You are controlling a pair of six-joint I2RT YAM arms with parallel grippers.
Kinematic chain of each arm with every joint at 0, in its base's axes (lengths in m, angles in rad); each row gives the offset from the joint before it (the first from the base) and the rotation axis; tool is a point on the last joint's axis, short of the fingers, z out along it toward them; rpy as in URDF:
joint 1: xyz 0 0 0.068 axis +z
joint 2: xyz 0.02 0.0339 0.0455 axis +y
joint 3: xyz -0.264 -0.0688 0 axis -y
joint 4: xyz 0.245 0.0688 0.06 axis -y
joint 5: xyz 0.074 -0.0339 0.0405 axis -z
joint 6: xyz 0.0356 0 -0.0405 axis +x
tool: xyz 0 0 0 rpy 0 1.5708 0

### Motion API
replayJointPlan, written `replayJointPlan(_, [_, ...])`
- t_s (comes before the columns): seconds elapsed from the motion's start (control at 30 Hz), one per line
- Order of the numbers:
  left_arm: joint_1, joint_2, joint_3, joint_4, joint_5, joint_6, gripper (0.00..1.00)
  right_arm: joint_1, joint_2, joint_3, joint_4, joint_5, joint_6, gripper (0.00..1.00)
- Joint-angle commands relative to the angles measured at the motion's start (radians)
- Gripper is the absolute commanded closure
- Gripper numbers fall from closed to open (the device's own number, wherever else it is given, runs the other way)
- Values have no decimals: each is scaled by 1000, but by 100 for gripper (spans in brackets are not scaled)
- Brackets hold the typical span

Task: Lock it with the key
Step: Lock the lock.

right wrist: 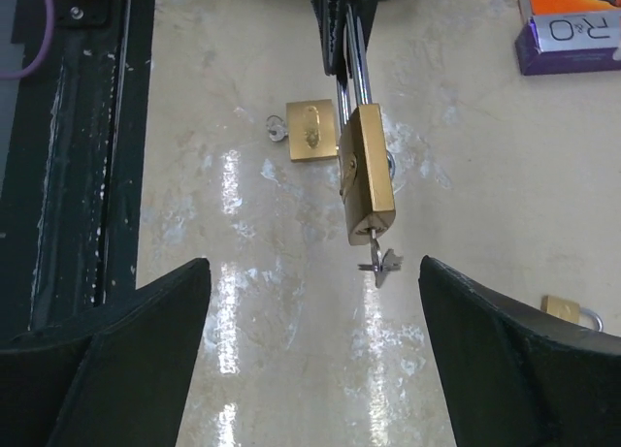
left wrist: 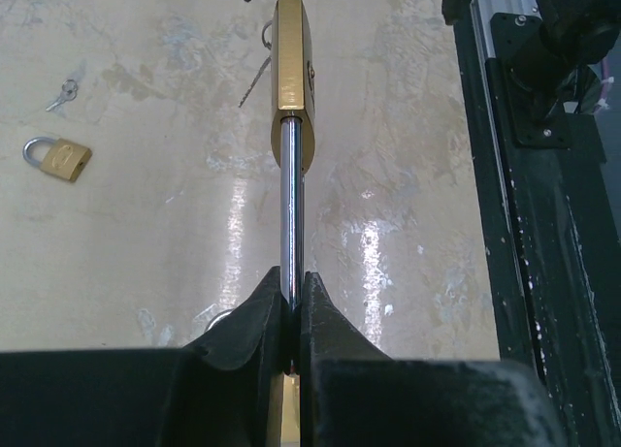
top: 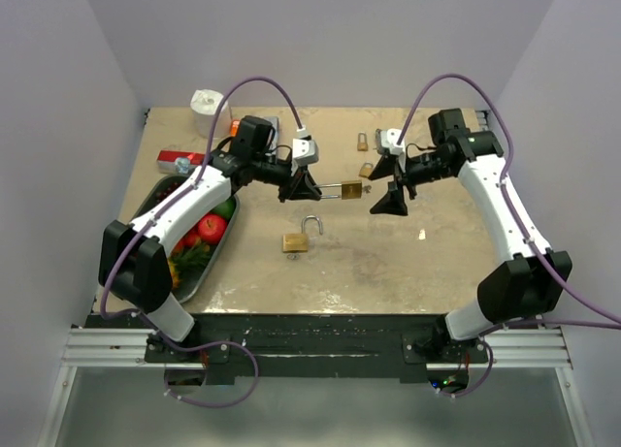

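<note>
A brass padlock [top: 350, 189] hangs level in mid-air over the middle of the table. My left gripper [top: 309, 187] is shut on its long steel shackle [left wrist: 289, 214], and the brass body [left wrist: 291, 79] points away from that wrist. A small key [right wrist: 378, 258] sits in the keyhole at the body's free end [right wrist: 367, 171], with a ring and a second key dangling from it. My right gripper [right wrist: 313, 263] faces that end and stands open. The key lies between its two fingers, nearer the right one, and touches neither. From above, the right gripper [top: 388, 183] is just right of the key [top: 367, 188].
A second brass padlock [top: 299, 236] with a raised shackle lies on the table below the held one. A small padlock [top: 363, 140] and loose keys [top: 366, 170] lie further back. A metal tray [top: 155, 200] of fruit, a red box [top: 179, 161] and a white roll [top: 207, 103] stand at the left.
</note>
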Motion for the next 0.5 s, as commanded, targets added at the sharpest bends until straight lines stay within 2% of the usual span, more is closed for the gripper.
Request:
replayJointPlan(0.0, [3,-19,65,17,118,47,100,29,-27,-24,-7,-3,-97,15])
replayJointPlan(0.27, [3,-57,15,106,154,15,100,69,-36,-101,158,-56,-22,27])
replayJointPlan(0.47, [3,-62,4,167,174,-40,100,98,-65,-158,299,-68,82,43])
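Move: Sticking out from the left fingers, which grip its shackle, the lock has its body about 6 cm to the left hand's right and 2 cm below. From the right hand that body is some 6 cm left, 1 cm ahead and 2 cm lower; the key in its near end is about 3 cm left, 1 cm ahead and 1 cm lower. On the table about 20 cm below the right hand, the large padlock is 17 cm left and 4 cm back, a small padlock 14 cm straight ahead. Sliding left and down towards the lock body, the right hand travels about 4 cm, bringing its fingers past the key end to either side of the body and closing them from nearly wide open to a bit over half. The left hand keeps its pinch on the shackle and holds the lock out, drifting only about 1 cm. ##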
